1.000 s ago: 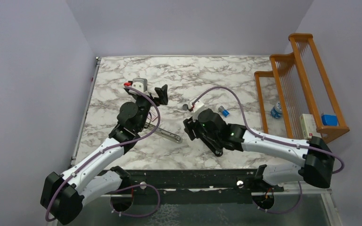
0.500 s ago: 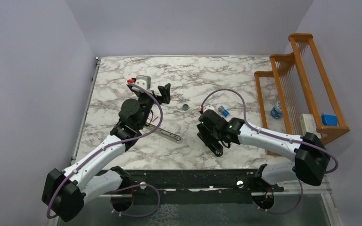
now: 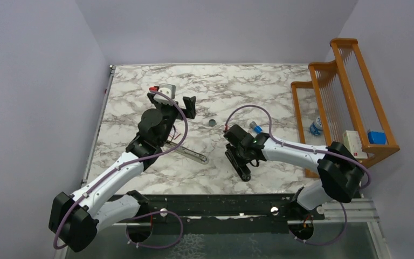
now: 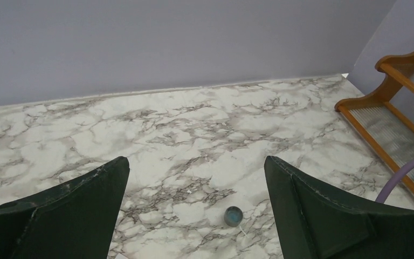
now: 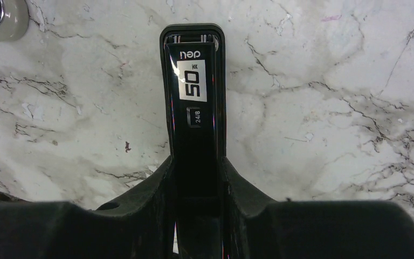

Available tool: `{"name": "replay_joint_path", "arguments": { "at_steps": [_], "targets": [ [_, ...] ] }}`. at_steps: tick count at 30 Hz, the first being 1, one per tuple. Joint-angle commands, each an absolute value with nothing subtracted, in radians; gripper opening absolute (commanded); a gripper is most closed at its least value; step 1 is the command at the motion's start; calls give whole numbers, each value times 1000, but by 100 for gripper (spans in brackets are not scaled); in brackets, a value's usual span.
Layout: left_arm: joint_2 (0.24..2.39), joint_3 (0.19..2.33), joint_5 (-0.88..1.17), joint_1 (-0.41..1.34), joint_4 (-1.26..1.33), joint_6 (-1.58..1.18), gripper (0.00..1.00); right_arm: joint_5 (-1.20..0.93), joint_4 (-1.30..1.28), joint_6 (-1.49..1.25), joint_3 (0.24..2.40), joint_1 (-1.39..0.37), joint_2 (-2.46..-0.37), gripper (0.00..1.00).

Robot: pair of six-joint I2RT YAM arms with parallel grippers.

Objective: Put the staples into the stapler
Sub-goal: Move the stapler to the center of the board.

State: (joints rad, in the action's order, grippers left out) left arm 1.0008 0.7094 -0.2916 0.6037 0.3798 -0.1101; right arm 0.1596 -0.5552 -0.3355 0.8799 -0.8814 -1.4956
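The black stapler (image 5: 194, 81), with a white "50" label, lies flat on the marble table (image 3: 140, 86) near the front. My right gripper (image 5: 195, 162) is shut on its rear half, one finger pressed against each side. From above, the stapler (image 3: 244, 172) sticks out past the right gripper (image 3: 241, 161) toward the table's front edge. My left gripper (image 4: 195, 160) hangs open and empty above the table's middle; in the top view the left gripper (image 3: 187, 108) sits left of centre. The staples are partly in view on the table, just under the left arm.
A small dark round disc (image 4: 233, 216) lies below the left gripper, and a blue-and-white cylinder (image 3: 256, 127) lies behind the right arm. A silvery metal bar (image 3: 192, 156) lies between the arms. An orange wooden rack (image 3: 345, 97) at right holds a white-and-red box (image 3: 354, 144).
My right gripper has swung over the stapler and closed on its sides. The left gripper has shifted slightly and stayed open.
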Motion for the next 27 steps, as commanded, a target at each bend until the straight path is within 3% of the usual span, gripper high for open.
{"name": "replay_joint_path", "arguments": {
  "at_steps": [1,6,12,13,16,18,27],
  "targets": [
    [1029,794,-245,601,248,-106,99,153,-455,-247,928,-882,-1552,28],
    [1084,876,-190,595,64,-135,99,93,-308,-23,989,-881,-1634,13],
    [1136,932,-179,574,-107,-246,99,-43,-206,143,1128,-881,-1793,13],
    [1138,936,-178,565,-123,-265,99,-50,-203,152,1153,-881,-1820,16],
    [1129,929,-138,537,-134,-281,99,-71,-167,165,1184,-881,-1853,41],
    [1113,917,-137,517,-133,-295,99,-80,-141,161,1173,-879,-1841,50],
    [1013,837,-81,450,-25,-218,99,-43,18,66,927,-862,-1532,64]
  ]
}}
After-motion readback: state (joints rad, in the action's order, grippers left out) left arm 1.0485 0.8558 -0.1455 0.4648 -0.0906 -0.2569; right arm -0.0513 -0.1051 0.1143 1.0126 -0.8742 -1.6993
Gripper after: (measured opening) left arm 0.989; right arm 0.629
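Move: My right hand is already closed on the black stapler. The clear spot I take it to lies about 7 cm ahead and 12 cm left, some 2 cm below my hand point. The opened silver stapler's middle is roughly 5 cm ahead and 22 cm left, the small round cup 16 cm ahead and 11 cm left. From my left hand, high over the table, the spot is about 6 cm back, 8 cm right and 28 cm below. With my right hand I keep the black stapler pinched and drag it level over the table, about 12 cm left and 8 cm forward towards the silver stapler's near end, swinging it nearly 30 degrees counter-clockwise. Then I open the fingers, let go and ease up and slightly back. Meanwhile my open left hand sinks about 6 cm, tips down, then drifts slightly left. ##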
